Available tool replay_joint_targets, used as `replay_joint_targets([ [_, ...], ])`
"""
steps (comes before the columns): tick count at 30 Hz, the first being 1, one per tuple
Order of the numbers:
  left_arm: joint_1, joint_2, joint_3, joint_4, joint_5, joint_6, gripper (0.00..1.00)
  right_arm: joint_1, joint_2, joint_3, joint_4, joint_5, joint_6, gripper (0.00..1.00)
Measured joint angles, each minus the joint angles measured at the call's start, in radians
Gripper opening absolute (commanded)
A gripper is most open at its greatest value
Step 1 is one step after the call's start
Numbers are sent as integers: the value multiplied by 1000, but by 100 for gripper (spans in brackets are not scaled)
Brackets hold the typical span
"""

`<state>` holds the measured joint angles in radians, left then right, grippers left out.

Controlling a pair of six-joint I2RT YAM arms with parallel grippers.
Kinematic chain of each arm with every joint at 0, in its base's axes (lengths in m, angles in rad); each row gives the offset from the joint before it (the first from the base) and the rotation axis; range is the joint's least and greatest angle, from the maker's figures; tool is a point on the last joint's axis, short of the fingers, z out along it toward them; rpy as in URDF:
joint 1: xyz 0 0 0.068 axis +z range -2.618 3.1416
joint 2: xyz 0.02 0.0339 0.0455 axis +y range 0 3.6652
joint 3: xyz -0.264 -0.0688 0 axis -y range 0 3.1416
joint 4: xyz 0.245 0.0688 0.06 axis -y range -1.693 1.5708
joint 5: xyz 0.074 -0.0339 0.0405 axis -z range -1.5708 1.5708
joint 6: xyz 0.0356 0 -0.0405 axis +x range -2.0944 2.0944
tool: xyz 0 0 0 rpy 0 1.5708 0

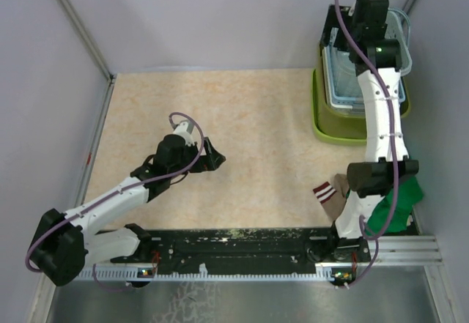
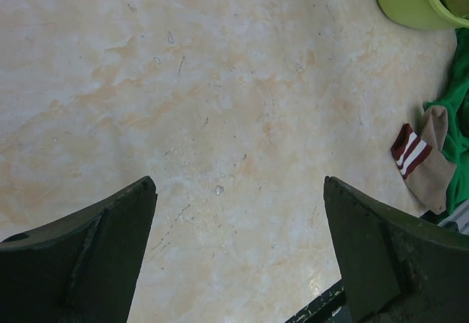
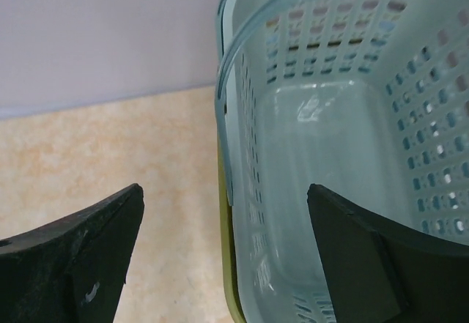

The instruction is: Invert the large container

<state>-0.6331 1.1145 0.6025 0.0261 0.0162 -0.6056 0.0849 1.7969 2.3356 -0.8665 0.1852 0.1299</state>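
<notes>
The large container is a lime-green tub standing upright at the back right of the table, with pale perforated baskets nested inside it. In the right wrist view only a thin strip of its green wall shows beside a light-blue perforated basket. My right gripper hangs open over the tub's left side, and the blue basket's left wall runs up between its fingers without touching them. My left gripper is open and empty over bare table at the centre left. In the left wrist view a corner of the tub appears at top right.
A striped maroon-and-tan sock and a green cloth lie near the right arm's base. Grey walls close in the table at the left, back and right. A black rail runs along the near edge.
</notes>
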Motion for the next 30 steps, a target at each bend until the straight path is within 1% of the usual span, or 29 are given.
replay_joint_targets([
  [1, 0, 2, 0, 0, 2, 0, 100, 1, 16, -1, -26, -7, -8, 88],
  [2, 0, 5, 1, 0, 4, 1, 100, 2, 27, -6, -41, -11, -14, 84],
  [5, 0, 20, 5, 0, 13, 2, 100, 3, 46, -26, -83, -14, -35, 56],
  [8, 0, 31, 7, 0, 21, 2, 100, 3, 47, -38, -98, -9, -55, 31],
  [9, 0, 33, 7, 0, 23, 2, 100, 3, 47, -38, -99, -7, -61, 16],
  [11, 0, 36, 7, 0, 26, 2, 100, 3, 47, -38, -99, -4, -68, 2],
  [12, 0, 38, 8, 0, 27, 2, 100, 3, 46, -38, -99, -6, -73, 0],
  [20, 0, 49, 28, 2, 31, 2, 100, 3, 21, -37, -104, -26, -95, 0],
  [26, 0, 49, 40, -1, 29, 11, 100, 2, -27, -37, -111, -29, -94, 0],
  [30, 0, 49, 46, -4, 29, 26, 100, 2, -58, 12, -128, -43, -80, 0],
])
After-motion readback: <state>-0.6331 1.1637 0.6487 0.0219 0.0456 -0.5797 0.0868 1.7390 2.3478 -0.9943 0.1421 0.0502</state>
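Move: The top basket of the stack has its left rim, beside the handle hinge, about 6 cm straight below the right hand; the basket's middle is some 10 cm right, 2 cm back and 12 cm down. Beneath it the blue tray lies about 9 cm right of the hand, 3 cm back and 18 cm down. The large olive container holding the stack is centred roughly 8 cm right, 4 cm back, 30 cm down. From the left hand the basket is some 45 cm right, 20 cm ahead and 17 cm higher. The top basket's left rim comes between the open right fingers as that hand drops about 5.5 cm almost straight down, tipping some 10 degrees farther downward. The fingers close and pinch the rim beside the handle hinge; then the hand draws up about 6 cm, coming back some 3.5 cm in a quickening pull and tipping partly up again. ##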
